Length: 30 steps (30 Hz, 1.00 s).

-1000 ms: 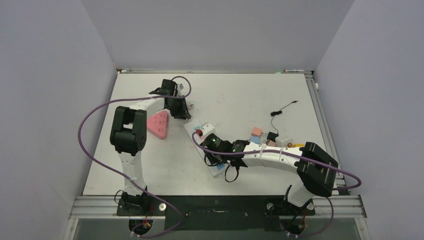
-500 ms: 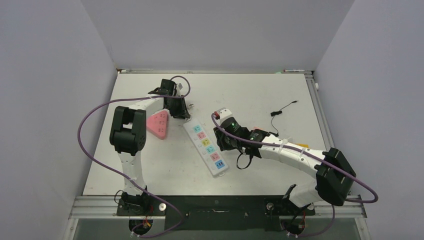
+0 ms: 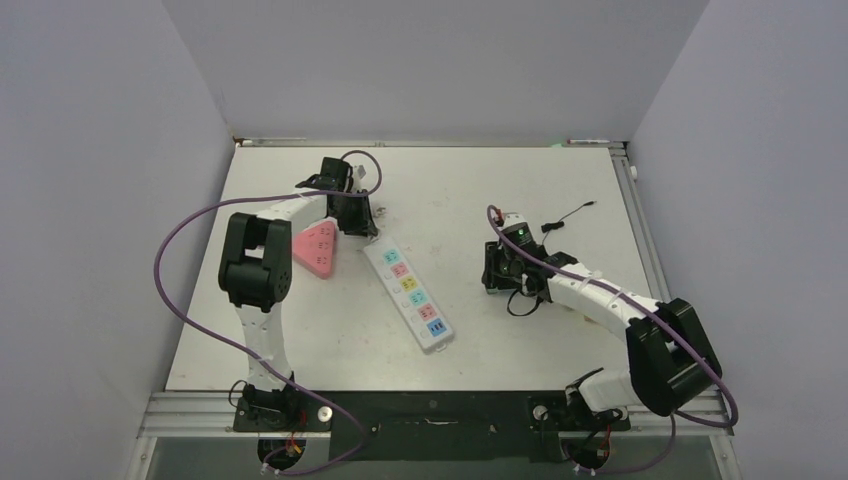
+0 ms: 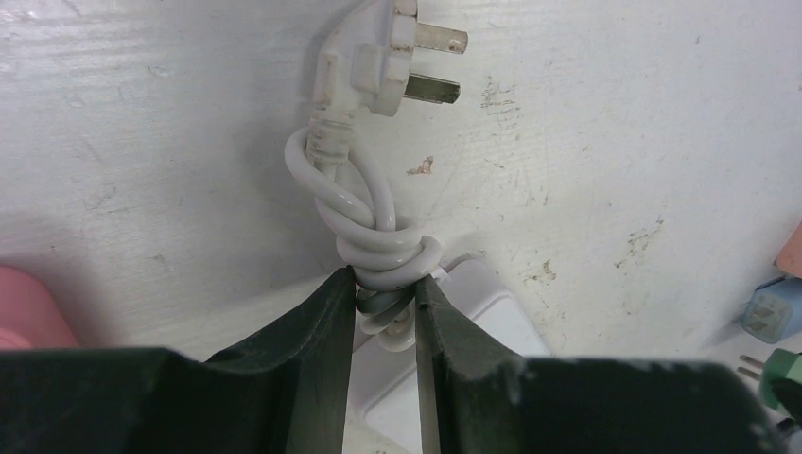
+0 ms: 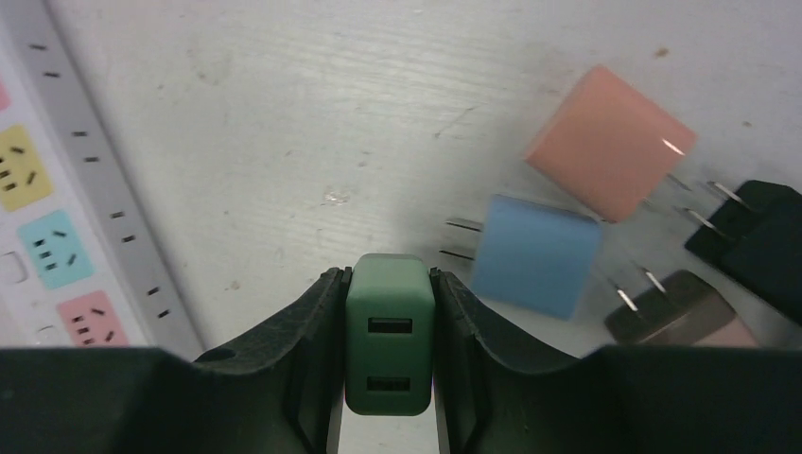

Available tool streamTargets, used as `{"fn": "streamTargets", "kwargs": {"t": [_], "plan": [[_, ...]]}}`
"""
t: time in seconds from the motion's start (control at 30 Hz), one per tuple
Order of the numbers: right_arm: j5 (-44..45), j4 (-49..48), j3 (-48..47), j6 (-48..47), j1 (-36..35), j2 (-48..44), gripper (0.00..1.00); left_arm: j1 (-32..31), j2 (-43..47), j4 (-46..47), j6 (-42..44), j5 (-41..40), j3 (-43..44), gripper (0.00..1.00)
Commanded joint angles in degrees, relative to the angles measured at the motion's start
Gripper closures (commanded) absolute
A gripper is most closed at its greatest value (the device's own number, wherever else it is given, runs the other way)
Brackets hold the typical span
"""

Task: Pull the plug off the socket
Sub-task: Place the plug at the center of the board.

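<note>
The white socket strip [image 3: 408, 284] with coloured outlets lies slantwise at the table's middle, and none of its outlets in view holds a plug. The plug [image 5: 390, 340], a dark green block with two USB ports, sits squeezed between the fingers of my right gripper [image 5: 386, 276]. That gripper [image 3: 497, 268] hangs over the table to the right of the strip [image 5: 47, 218], apart from it. My left gripper [image 3: 355, 222] is at the strip's far end. Its jaws [image 4: 383, 282] are shut on the strip's coiled white cord [image 4: 378, 241].
Loose plugs lie beside the right gripper: pink [image 5: 610, 142], blue [image 5: 534, 255], black [image 5: 757, 241] and brownish [image 5: 676, 312]. The cord's own white wall plug [image 4: 388, 66] lies beyond the left fingers. A pink triangular socket [image 3: 318, 248] is left of the strip; a thin black cable [image 3: 565, 218] lies far right.
The right arm has swung from over the strip to the right, carrying the green plug clear of the outlets. The left arm and the strip have stayed put.
</note>
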<state>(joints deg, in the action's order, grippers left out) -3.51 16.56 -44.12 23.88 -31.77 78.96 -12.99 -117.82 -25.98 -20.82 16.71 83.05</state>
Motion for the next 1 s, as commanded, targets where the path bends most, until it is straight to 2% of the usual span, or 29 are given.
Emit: {"fn": "streamTargets", "kwargs": {"t": [0.0, 0.17, 0.27, 0.3, 0.4, 0.57, 0.83, 0.97], "plan": [[-3.1, -3.0, 1.3, 0.9, 5.3, -1.9, 0.93, 1.3, 2.6, -0.1, 5.0, -6.4, 0.1, 0.92], [-2.5, -2.6, 4.4, 1.3, 12.1, -4.3, 0.87, 1.1, 5.0, 0.8, 6.0, -7.0, -0.6, 0.63], [-2.4, -2.5, 5.6, 1.5, 15.5, -5.5, 0.77, 1.1, 6.7, 1.3, 6.2, -7.2, -1.1, 0.38], [-2.3, -2.5, 5.9, 1.5, 16.0, -5.6, 0.73, 1.0, 7.4, 1.3, 6.3, -7.4, -1.1, 0.27], [-0.8, -2.6, 6.4, 1.9, 17.2, -5.8, 0.59, 0.9, 8.9, 1.6, 6.7, -8.0, -1.6, 0.12], [0.5, -3.1, 6.7, 2.2, 18.8, -5.8, 0.41, 1.0, 11.6, 3.0, 7.2, -8.9, -3.0, 0.05], [2.7, -3.0, 5.4, 2.1, 19.4, -6.9, 0.28, 1.5, 17.4, 6.6, 6.9, -12.3, -6.6, 0.0], [3.0, -3.0, 4.2, 1.5, 19.4, -7.4, 0.19, 2.2, 22.3, 9.0, 6.4, -14.8, -9.5, 0.03]]}}
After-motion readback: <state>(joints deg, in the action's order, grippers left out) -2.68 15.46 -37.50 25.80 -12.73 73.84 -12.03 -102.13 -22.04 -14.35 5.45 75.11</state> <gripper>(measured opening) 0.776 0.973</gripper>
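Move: The green plug is held in the right fingers; the pile of pulled plugs it goes to starts with the blue plug, about 5 cm right and 2 ahead of the right hand, some 4 below. The orange plug lies about 4 cm beyond the blue one; the black adapter is about 12 right and 4 ahead, the brown plug 11 right and 1 ahead of the hand. The left hand still grips the strip's cord; the power strip's middle is some 13 cm back and 9 right of it, the pink triangle socket 12 left and 3 back. The green plug is carried about 8 cm right to the pile, sinking slightly, before the right hand opens and lets go of it; that hand eases a little farther right and forward, having turned some 20 degrees clockwise. The strip's cord is drawn left by the left hand, which then opens wide, lets go and rises about 7 cm, still drifting left as its fingers tilt up. ##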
